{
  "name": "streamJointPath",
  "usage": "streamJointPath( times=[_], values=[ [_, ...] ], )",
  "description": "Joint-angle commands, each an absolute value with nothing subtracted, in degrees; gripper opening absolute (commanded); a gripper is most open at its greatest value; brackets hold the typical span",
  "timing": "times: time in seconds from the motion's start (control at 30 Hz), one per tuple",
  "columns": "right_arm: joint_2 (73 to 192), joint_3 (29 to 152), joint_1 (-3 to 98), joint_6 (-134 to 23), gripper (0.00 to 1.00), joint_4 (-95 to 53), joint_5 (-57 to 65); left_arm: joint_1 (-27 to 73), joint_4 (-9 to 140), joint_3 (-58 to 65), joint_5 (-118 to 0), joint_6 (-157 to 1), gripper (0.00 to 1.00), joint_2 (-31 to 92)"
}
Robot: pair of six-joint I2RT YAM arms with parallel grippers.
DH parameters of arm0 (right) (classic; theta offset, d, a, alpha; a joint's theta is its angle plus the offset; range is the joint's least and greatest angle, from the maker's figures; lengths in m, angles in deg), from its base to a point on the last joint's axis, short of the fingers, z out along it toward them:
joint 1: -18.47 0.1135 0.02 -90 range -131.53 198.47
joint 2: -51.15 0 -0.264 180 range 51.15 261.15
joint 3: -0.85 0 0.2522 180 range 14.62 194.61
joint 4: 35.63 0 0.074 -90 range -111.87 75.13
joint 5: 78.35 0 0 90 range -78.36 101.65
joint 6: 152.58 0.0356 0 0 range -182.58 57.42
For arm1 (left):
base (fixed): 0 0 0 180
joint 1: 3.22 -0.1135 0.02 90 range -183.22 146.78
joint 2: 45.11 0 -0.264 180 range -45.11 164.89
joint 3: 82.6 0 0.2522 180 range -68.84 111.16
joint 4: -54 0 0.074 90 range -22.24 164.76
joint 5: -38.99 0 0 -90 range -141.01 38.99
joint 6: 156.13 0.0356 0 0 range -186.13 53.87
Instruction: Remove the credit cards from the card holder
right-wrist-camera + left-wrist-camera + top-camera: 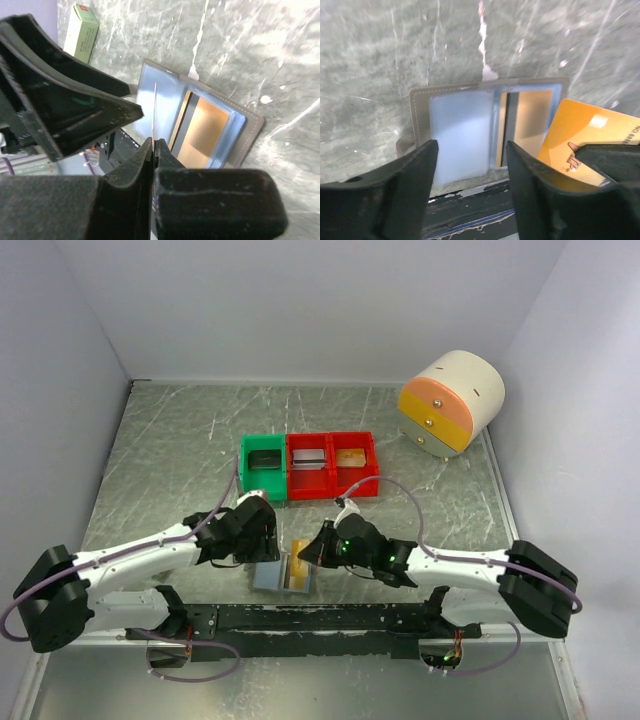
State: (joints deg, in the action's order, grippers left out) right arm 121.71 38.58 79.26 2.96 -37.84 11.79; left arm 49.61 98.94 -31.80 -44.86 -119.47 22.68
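The card holder (270, 576) (460, 131) (250, 125) lies open and flat near the table's front edge. One orange credit card (532, 119) (205, 131) sits inside its right blue pocket; the left pocket looks bare. My right gripper (318, 546) (154, 145) is shut on a second credit card (580, 135) (154, 112), lifted just above the holder's right side and seen edge-on in the right wrist view. My left gripper (266, 542) (472, 167) hovers over the holder's far left edge, open, with nothing between its fingers (415, 190).
A green bin (264, 466) and two red bins (310, 466) (354, 462) stand in a row at mid-table. A round cream-and-orange drawer unit (451, 401) stands at the back right. A small white-and-green box (83, 30) lies to the left of the holder. The black base rail (300, 620) runs along the near edge.
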Motion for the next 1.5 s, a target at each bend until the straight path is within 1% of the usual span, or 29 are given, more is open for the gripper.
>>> streamJointPath(
  times=[0.0, 0.07, 0.13, 0.17, 0.3, 0.47, 0.53, 0.6, 0.73, 0.83, 0.93, 1.07, 1.13, 1.2, 1.27, 1.3, 1.4, 1.47],
  values=[
    [115.52, 41.61, 79.05, -10.28, 0.0, -28.54, 18.42, 49.02, 103.98, -25.81, -37.51, -117.17, 0.76, 18.78],
    [112.34, 42.63, 79.03, -16.19, 0.0, -26.78, 19.79, 47.71, 106.43, -23.17, -35.69, -115.51, 0.91, 18.03],
    [109.2, 44.17, 79.03, -22.86, 0.0, -25.21, 21.34, 45.3, 108.7, -20.65, -34.4, -112.93, 0.98, 17.34],
    [107.87, 45.15, 79.05, -26.17, 0.0, -23.87, 22.74, 43.69, 109.64, -19.53, -34.11, -111.65, 1.0, 16.99],
    [105.36, 51.24, 79.02, -37.99, 0.0, -17.74, 28.6, 36.0, 111.64, -16.32, -34.77, -106.19, 1.0, 15.26],
    [108.48, 62.19, 76.81, -48.81, 0.0, -7.88, 35.82, 27.02, 114.88, -12.96, -34.52, -101.67, 1.0, 15.25],
    [109.91, 64.63, 72.77, -51.64, 0.0, -6.82, 32.28, 24.55, 115.44, -12.51, -33.35, -100.27, 1.0, 15.0],
    [110.51, 65.41, 66.58, -52.36, 0.0, -7.28, 27.2, 21.06, 115.06, -13.0, -33.43, -98.31, 1.0, 14.71],
    [111.06, 66.05, 55.85, -51.05, 0.0, -8.4, 18.03, 14.56, 113.48, -13.15, -36.7, -93.75, 1.0, 13.98],
    [111.39, 67.22, 49.73, -49.87, 0.0, -7.78, 14.1, 11.25, 110.84, -12.81, -37.49, -90.76, 1.0, 13.94],
    [111.99, 67.85, 43.21, -49.57, 0.0, -7.88, 8.74, 10.04, 107.13, -13.7, -37.47, -89.57, 1.0, 14.13],
    [114.01, 68.26, 38.55, -51.51, 0.0, -9.48, 4.94, 10.05, 104.52, -17.1, -36.11, -91.07, 1.0, 12.06],
    [115.62, 68.3, 38.25, -56.45, 0.0, -11.34, 3.03, 10.05, 102.21, -19.93, -35.89, -91.95, 1.0, 9.2],
    [117.47, 68.2, 38.65, -64.54, 0.0, -12.34, 0.94, 10.03, 101.24, -20.79, -35.83, -91.33, 1.0, 7.14],
    [120.01, 68.3, 39.94, -72.07, 0.0, -12.7, 1.99, 10.09, 101.54, -20.75, -34.27, -91.79, 1.0, 6.21],
    [121.41, 68.81, 41.31, -76.13, 0.0, -12.36, 4.76, 10.05, 101.45, -20.96, -34.48, -91.88, 1.0, 6.1],
    [126.13, 71.36, 50.76, -91.03, 0.0, -8.48, 14.56, 10.13, 102.26, -20.36, -36.34, -91.8, 1.0, 7.41],
    [129.11, 70.96, 53.55, -97.4, 0.0, -10.75, 21.27, 10.13, 102.55, -20.08, -36.37, -91.8, 0.99, 8.36]
  ],
)
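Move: The right red compartment, which the right hand's orange card is bound for, lies about 26 cm ahead of that hand, 11 cm to its right and some 5 cm lower. The left red compartment is equally far ahead but only 1 cm to the right; the card holder lies about level and 4 cm to the left, 7 cm below. From the left hand, the holder is level, about 4 cm right and 4 cm down. Forward, to the right and at first steeply up, the right hand carries the still-pinched orange card from above the card holder towards the right red compartment, some 20 cm forward, then sinks and swings back left as the wrist turns. Meanwhile the left hand, empty, opens fully and pulls away left, forward and up, roughly 25 cm in all. ##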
